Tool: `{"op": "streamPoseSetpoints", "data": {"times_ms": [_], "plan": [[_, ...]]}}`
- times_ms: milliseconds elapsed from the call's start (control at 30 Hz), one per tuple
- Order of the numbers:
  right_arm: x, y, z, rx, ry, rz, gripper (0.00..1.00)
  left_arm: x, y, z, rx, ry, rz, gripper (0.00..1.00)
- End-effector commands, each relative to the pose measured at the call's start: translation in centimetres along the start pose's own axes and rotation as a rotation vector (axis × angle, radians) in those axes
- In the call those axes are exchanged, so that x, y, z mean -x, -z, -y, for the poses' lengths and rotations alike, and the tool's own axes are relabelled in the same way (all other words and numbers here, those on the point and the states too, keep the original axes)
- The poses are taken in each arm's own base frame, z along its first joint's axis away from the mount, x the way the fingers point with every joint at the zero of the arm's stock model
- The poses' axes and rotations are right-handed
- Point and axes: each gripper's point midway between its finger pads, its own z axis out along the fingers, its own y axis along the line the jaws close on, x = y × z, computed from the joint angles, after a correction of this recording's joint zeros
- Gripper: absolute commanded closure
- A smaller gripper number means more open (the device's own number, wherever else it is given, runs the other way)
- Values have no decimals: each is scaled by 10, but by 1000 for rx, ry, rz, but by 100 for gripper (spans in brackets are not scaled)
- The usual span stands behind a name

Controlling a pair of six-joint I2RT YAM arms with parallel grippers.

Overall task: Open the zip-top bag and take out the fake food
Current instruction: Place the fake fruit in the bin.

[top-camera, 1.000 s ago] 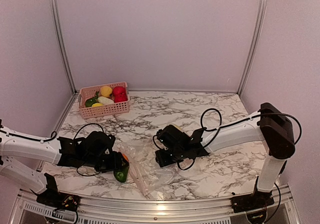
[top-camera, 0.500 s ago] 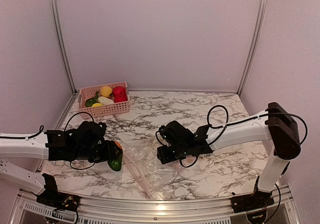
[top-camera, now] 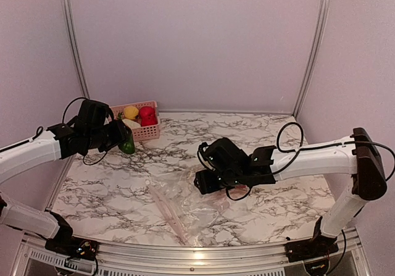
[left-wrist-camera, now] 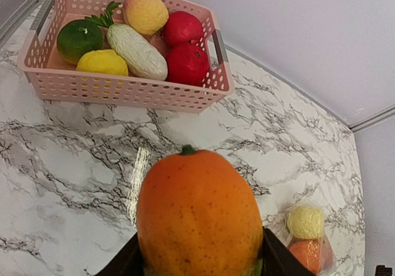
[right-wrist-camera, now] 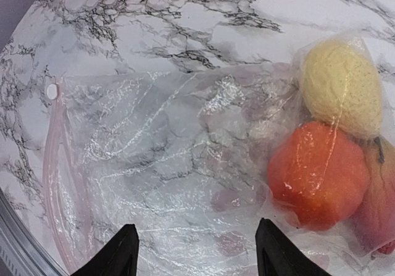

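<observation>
The clear zip-top bag [top-camera: 176, 205] lies flat on the marble at front centre, its zip strip [right-wrist-camera: 57, 183] along the left side. In the right wrist view the bag [right-wrist-camera: 160, 152] holds a cream-yellow fruit [right-wrist-camera: 339, 87], an orange-red fruit [right-wrist-camera: 318, 174] and a pink piece [right-wrist-camera: 378, 217]. My right gripper [top-camera: 207, 183] hovers open just over the bag's flat part [right-wrist-camera: 197, 257], holding nothing. My left gripper [top-camera: 121, 140] is shut on an orange fruit with a green end [left-wrist-camera: 199, 217], held in the air just in front of the pink basket.
The pink slatted basket [top-camera: 129, 135] stands at the back left against the wall, with several toy fruits in it: green, yellow, cream, peach and red. Its front wall shows in the left wrist view [left-wrist-camera: 123, 89]. Metal wall rails stand behind it.
My left arm has lifted the orange-green fruit from beside the bag at front left and carried it back to the basket. My right gripper has stayed over the bag, shifting slightly.
</observation>
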Motion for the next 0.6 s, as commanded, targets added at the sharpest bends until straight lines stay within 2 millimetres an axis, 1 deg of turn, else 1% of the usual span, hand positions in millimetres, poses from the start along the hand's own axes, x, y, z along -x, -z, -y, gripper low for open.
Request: {"op": "streamPoseSetpoints", "data": {"times_ms": [0,133,233,267,433,567], "plan": [[11,17,0,-17,6,28,37,49,-17,6,-18,-11,82,61],[14,25,3,-26,0,39,37,84,-37,0,-2,5,117,61],[15,29,4,-30,-3,44,37,107,-54,-12,36,15,135,60],[15,30,5,-35,-3,43,37,113,-59,-19,47,26,140,60],[17,35,8,-42,-7,49,36,133,-98,-54,90,73,118,59],[18,40,10,-51,-9,50,36,148,-128,-72,97,109,106,58]]}}
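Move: The left hand holds the orange fruit; the bin's middle lies about 27 cm ahead of it, 6 cm to its left and 16 cm below. Inside, about 15 cm below the hand, are the lemon, some 22 cm ahead and 9 cm left, the green fruit, 23 cm ahead and 13 cm left, and the nearer red fruit, 27 cm ahead and 5 cm right. From the right hand the bin is about 37 cm ahead, 37 cm left and 7 cm lower. Swiftly forward, some 16 cm, and about 9 cm to the left, the left hand carries the orange fruit to above the bin's near edge, rising slightly before it starts to sink. The wrist turns about 10 degrees counter-clockwise and the fingers keep their grip. The right hand, open and empty, eases 2 cm up and 2 cm right over the bag. ##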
